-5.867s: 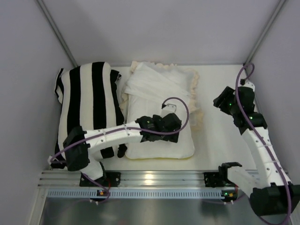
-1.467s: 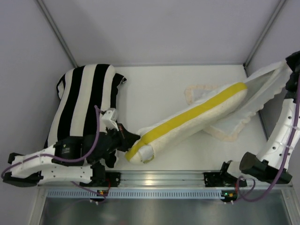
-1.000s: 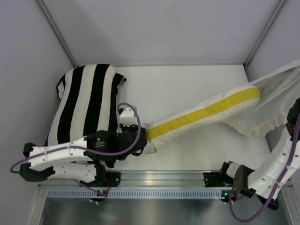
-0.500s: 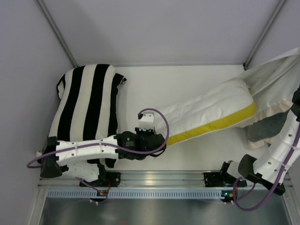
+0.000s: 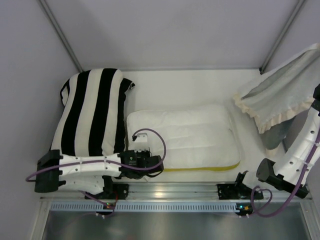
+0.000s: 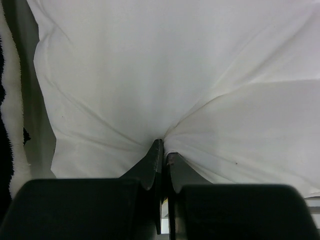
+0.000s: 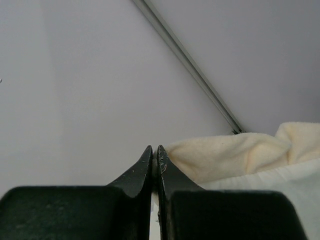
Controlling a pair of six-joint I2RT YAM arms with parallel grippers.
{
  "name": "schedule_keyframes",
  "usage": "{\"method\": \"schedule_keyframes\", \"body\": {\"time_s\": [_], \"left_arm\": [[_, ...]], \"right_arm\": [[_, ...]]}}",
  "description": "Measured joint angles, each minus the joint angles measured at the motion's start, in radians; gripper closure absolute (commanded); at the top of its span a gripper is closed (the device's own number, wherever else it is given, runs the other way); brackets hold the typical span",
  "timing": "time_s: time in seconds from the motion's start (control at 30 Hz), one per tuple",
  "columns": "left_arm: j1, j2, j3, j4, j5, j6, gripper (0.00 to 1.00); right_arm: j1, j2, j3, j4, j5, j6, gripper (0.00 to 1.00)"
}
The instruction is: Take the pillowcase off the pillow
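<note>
The pillow (image 5: 185, 131) lies flat on the table, white, with its yellow band (image 5: 205, 169) along the near edge. It is fully out of the pillowcase. My left gripper (image 5: 158, 163) is shut on the pillow's near left corner, and in the left wrist view the gripper (image 6: 163, 146) pinches a fold of white pillow fabric (image 6: 175, 75). The pillowcase (image 5: 280, 92) hangs in the air at far right, pale face showing, cream frill (image 5: 267, 114) along its lower edge. My right gripper (image 7: 155, 148) is shut on the frill (image 7: 225, 152); in the top view it is at or past the right edge.
The black-and-white striped cushion (image 5: 92, 112) lies at the left, touching the pillow's left end; it also shows in the left wrist view (image 6: 9, 125). Enclosure walls stand close behind and to both sides. The rail (image 5: 170, 192) runs along the near edge.
The pillow has slid wholly out of the pillowcase and dropped flat on the table, pulled left by my left gripper. My right gripper has kept the emptied pillowcase raised at the right.
</note>
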Motion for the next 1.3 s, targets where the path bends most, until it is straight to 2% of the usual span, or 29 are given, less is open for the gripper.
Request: {"method": "schedule_keyframes", "body": {"time_s": [0.33, 0.4, 0.47, 0.57, 0.6, 0.63, 0.7, 0.73, 0.83, 1.0, 1.17, 1.3], "left_arm": [[0.002, -0.054, -0.011, -0.012, 0.019, -0.012, 1.0], [0.002, -0.043, -0.004, -0.016, 0.019, -0.01, 1.0], [0.002, -0.022, 0.008, -0.024, 0.02, -0.006, 1.0], [0.002, 0.013, 0.034, -0.037, 0.023, 0.002, 1.0], [0.002, 0.025, 0.043, -0.04, 0.025, 0.006, 1.0], [0.002, 0.036, 0.052, -0.042, 0.027, 0.01, 1.0], [0.002, 0.052, 0.066, -0.044, 0.031, 0.015, 1.0], [0.002, 0.059, 0.074, -0.045, 0.033, 0.017, 1.0], [0.002, 0.074, 0.095, -0.047, 0.043, 0.025, 1.0], [0.002, 0.076, 0.109, -0.047, 0.051, 0.035, 1.0], [0.002, 0.095, 0.116, -0.046, 0.05, 0.035, 1.0], [0.001, 0.116, 0.124, -0.045, 0.049, 0.037, 1.0]], "right_arm": [[0.0, -0.005, -0.035, 0.069, 0.099, -0.039, 1.0], [0.0, -0.031, -0.128, 0.121, 0.101, -0.044, 1.0], [0.0, -0.077, -0.298, 0.19, 0.105, -0.042, 0.97], [0.0, -0.13, -0.569, 0.246, 0.115, -0.027, 0.77], [0.0, -0.138, -0.655, 0.253, 0.115, -0.024, 0.6], [0.0, -0.137, -0.738, 0.252, 0.114, -0.014, 0.54], [0.0, -0.115, -0.876, 0.247, 0.089, -0.012, 0.46], [0.001, -0.09, -0.92, 0.236, 0.071, -0.012, 0.44], [0.031, -0.013, -0.958, 0.189, 0.034, -0.025, 0.4], [0.211, -0.021, -0.917, 0.145, 0.056, -0.083, 0.4], [0.48, -0.161, -0.869, 0.155, 0.112, -0.125, 0.41], [0.617, -0.303, -0.976, 0.218, 0.023, -0.126, 0.48]]}}
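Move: The right hand, high up and shut on the pillowcase, has the hanging cloth's middle some 25 cm below, about 3 cm ahead and 2 cm left. The bare table where it is taken lies about 55 cm below, 5 cm left; the pillow's middle is at that depth, roughly 40 cm left and 6 cm back. From the left hand the pillow's middle is about 11 cm ahead, 15 cm right and 3 cm lower; the striped pillow, 22 cm ahead and 27 cm left. Downward, after a brief drift right, the right hand plunges about 35 cm, tipping its fingers some 40 degrees down as they open wide and let go of the pillowcase. It then sweeps left over 20 cm towards the pillow, climbing about 10 cm and turning counter-clockwise, fingers still wide. The left hand keeps its pinch on the pillow's near-left part and eases about 2 cm right. ##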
